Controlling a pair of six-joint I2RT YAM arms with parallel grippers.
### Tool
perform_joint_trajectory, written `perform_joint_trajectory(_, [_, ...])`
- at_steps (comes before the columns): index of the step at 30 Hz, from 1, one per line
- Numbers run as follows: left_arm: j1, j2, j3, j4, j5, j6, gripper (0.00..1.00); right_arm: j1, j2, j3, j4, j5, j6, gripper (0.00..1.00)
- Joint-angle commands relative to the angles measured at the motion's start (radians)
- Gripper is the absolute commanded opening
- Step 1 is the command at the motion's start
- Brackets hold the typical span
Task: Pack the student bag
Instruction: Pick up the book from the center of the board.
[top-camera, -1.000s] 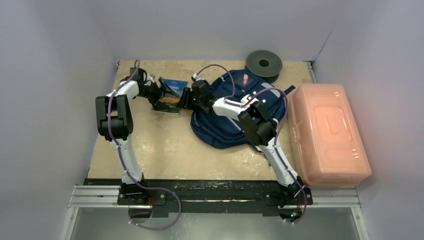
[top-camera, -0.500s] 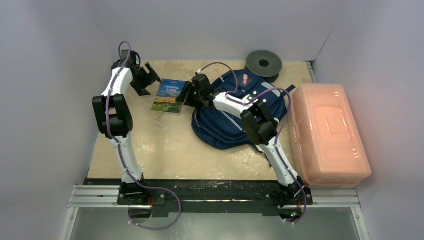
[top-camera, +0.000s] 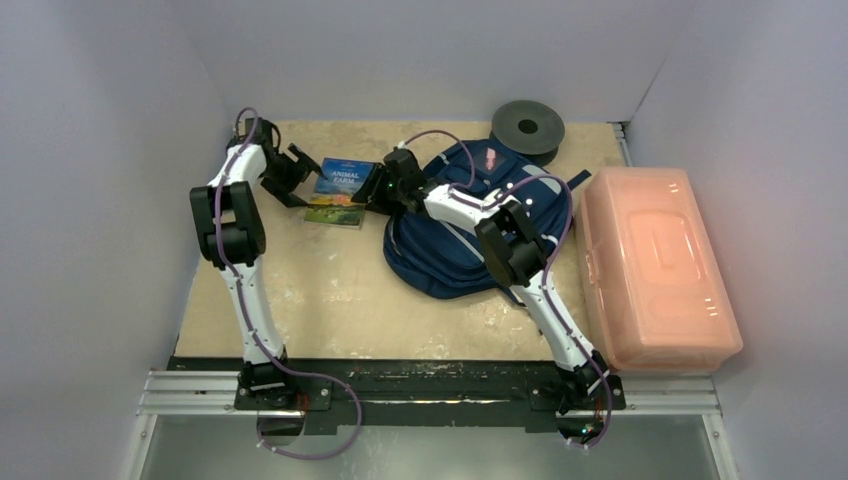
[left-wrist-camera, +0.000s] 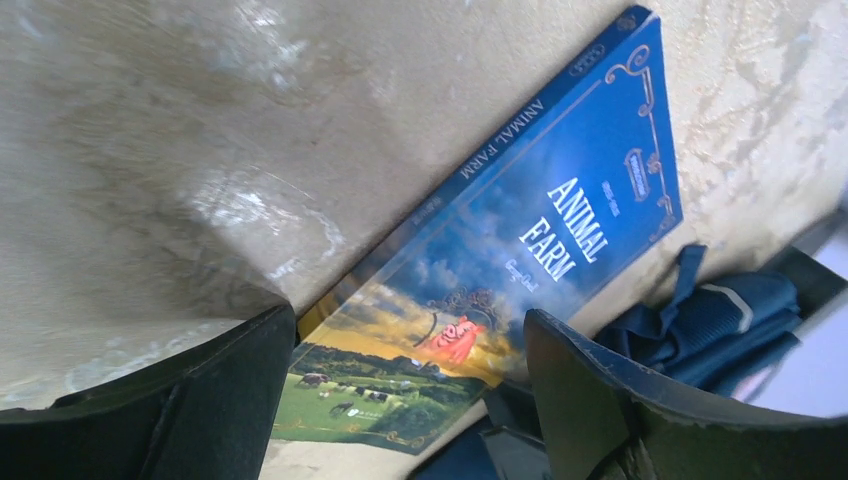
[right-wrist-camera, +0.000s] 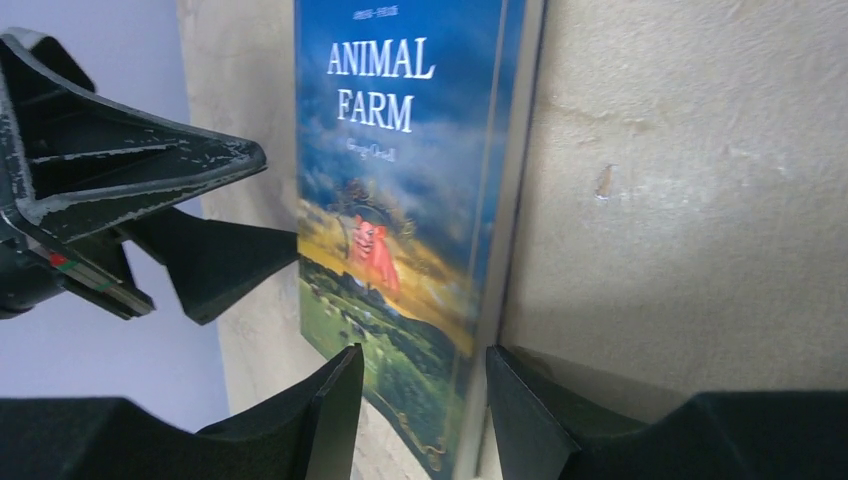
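The student bag (top-camera: 455, 245), a navy backpack, lies at mid-table under my right arm; its blue fabric (left-wrist-camera: 720, 315) also shows in the left wrist view. A book, "Animal Farm" (top-camera: 340, 187), lies to its left. My left gripper (top-camera: 292, 175) hangs open at the book's left side, and the cover (left-wrist-camera: 560, 230) shows between its wide-spread fingers (left-wrist-camera: 230, 390). My right gripper (top-camera: 384, 192) is open at the book's right edge. Its jaws (right-wrist-camera: 423, 352) straddle that edge (right-wrist-camera: 470, 330) with a gap on each side.
A pink translucent box (top-camera: 655, 265) fills the right side of the table. A black spool (top-camera: 528, 125) sits at the back behind the bag. Grey walls close in the left, back and right sides.
My left gripper drew back from the book, up and left, then returned to its left edge. The right gripper stayed at the right edge with its jaws slightly wider.
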Motion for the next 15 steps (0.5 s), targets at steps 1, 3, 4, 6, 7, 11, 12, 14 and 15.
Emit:
perform_joint_trajectory(1, [0.0, -0.012, -0.058, 0.063, 0.126, -0.07, 0.84, 0.0, -0.003, -0.033, 0.151, -0.084, 0.048, 0.5])
perform_joint_trajectory(3, [0.0, -0.01, -0.074, 0.074, 0.168, -0.087, 0.83, 0.0, -0.011, -0.053, 0.217, -0.125, 0.068, 0.47])
perform_joint_trajectory(4, [0.0, -0.011, -0.082, 0.077, 0.178, -0.097, 0.83, 0.0, -0.022, -0.067, 0.248, -0.142, 0.088, 0.42])
perform_joint_trajectory(6, [-0.002, -0.018, -0.097, 0.091, 0.188, -0.1, 0.83, 0.0, -0.041, -0.101, 0.309, -0.156, 0.128, 0.33])
perform_joint_trajectory(7, [-0.001, -0.023, -0.102, 0.096, 0.187, -0.098, 0.83, -0.001, -0.046, -0.114, 0.326, -0.163, 0.144, 0.28])
perform_joint_trajectory(11, [-0.001, -0.037, -0.115, 0.094, 0.191, -0.096, 0.83, -0.009, -0.067, -0.168, 0.399, -0.196, 0.217, 0.09])
perform_joint_trajectory(12, [-0.002, -0.038, -0.116, 0.094, 0.194, -0.093, 0.83, -0.009, -0.075, -0.186, 0.423, -0.198, 0.234, 0.08])
perform_joint_trajectory(14, [-0.002, -0.043, -0.118, 0.09, 0.194, -0.085, 0.83, -0.008, -0.082, -0.201, 0.467, -0.208, 0.258, 0.07])
perform_joint_trajectory(15, [-0.002, -0.045, -0.119, 0.087, 0.194, -0.084, 0.83, -0.009, -0.083, -0.203, 0.481, -0.216, 0.265, 0.08])
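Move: The Animal Farm book lies flat between my hands. From my right hand its middle is about 7 cm left, 3 cm ahead and 2 cm lower, and its open edge already sits between my fingers. The blue backpack's middle is some 27 cm right of that hand and 6 cm back, the black spool about 18 cm ahead and 41 cm right. From my left hand, at the spine, the book's middle is roughly 7 cm right, level fore and aft, and 3 cm lower. I shut my half-open right fingers on the open edge of the book, near its lower corner, pinching the front cover with a share of the pages. The hand stays almost in place, dipping under 1 cm and then rising about 1.5 cm, while I roll it some 15 degrees, left side up, to lever them up. My left hand stays wide open, one finger still against the spine. ##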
